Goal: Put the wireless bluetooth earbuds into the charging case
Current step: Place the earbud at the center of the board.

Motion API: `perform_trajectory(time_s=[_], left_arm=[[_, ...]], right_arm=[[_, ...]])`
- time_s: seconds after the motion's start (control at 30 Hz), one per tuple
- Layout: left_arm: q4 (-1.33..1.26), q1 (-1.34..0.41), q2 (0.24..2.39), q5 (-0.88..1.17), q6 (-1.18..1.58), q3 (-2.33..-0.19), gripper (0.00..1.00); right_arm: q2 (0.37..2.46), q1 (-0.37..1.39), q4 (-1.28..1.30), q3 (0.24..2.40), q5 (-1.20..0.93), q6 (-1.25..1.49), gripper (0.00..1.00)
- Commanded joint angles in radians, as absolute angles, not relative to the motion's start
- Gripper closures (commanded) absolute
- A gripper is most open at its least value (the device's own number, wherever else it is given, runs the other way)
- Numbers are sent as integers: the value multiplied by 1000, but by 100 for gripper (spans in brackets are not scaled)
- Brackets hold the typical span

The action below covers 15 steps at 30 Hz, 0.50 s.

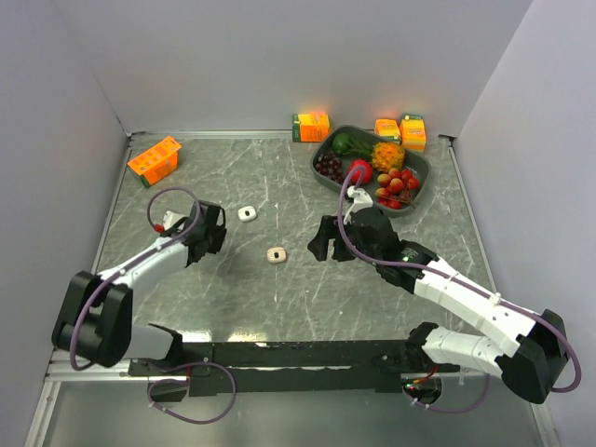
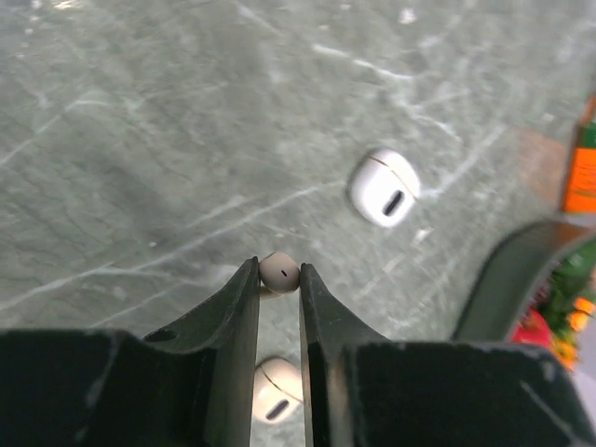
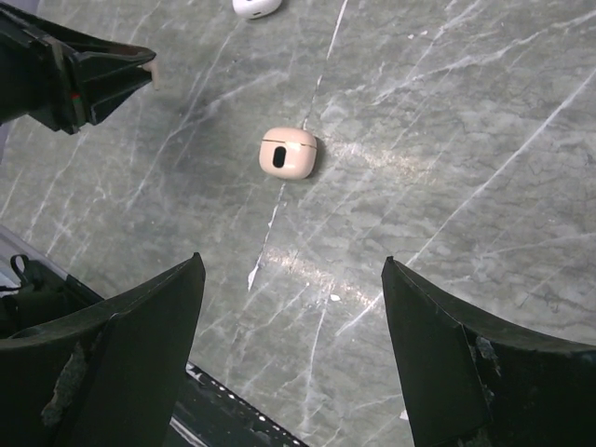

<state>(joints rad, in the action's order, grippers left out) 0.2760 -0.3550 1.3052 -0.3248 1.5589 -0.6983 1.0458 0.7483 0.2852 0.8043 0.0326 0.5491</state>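
My left gripper [image 2: 277,266] is shut on a beige earbud [image 2: 280,275], pinched at the very fingertips above the table. To the right of its fingers lies the closed beige charging case [image 2: 277,392], and the closed white case [image 2: 384,188] rests further ahead on the right. From above, the left gripper [image 1: 221,236] hangs left of both cases, the white case [image 1: 246,213] and the beige case [image 1: 276,254]. My right gripper [image 3: 293,263] is open and holds nothing, just right of the beige case [image 3: 288,152]. The right gripper [image 1: 318,246] faces the left one across that case.
A dark grey tray [image 1: 323,151] of toy fruit stands at the back right, with orange cartons [image 1: 311,126] behind it. Another orange carton [image 1: 154,160] lies at the back left. The tray's rim [image 2: 503,270] shows at the right of the left wrist view.
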Motion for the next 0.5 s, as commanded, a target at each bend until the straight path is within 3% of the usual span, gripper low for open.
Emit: perform_trajectory(time_s=[0.0,0.23,0.37,0.47], left_arm=[[383,-359,1371,-354,1612,-759,99],[380,-359,1445,-334,1566,-752,98],[379,-359,1476,-316,1551,-753,80],[377,-359,1491,-301,1549,-755,73]], right_arm=[[1020,744,305,836,37,574,16],[1017,746,302,828,35,574,16],[1011,744,302,821,37,572,16],[1005,746,302,816,37,572,16]])
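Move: The left hand, already holding the peach earbud, hangs over bare table: the spot it makes for lies about 7 cm below, some 2 cm back and 1 cm to its left. From this hand the white case sits roughly 11 cm ahead and 5 cm right, the peach case about level and 12 cm right, both on the table. From the right hand that spot is about 25 cm left, 6 cm ahead and 17 cm below. Keeping its pinch on the peach earbud, the left hand sinks about 5 cm towards the bare table to the left of the peach case, easing back some 2 cm as it goes. The wrist tips the fingers roughly 10 degrees further down, and the descent slows a little towards the end; the fingers don't open. ##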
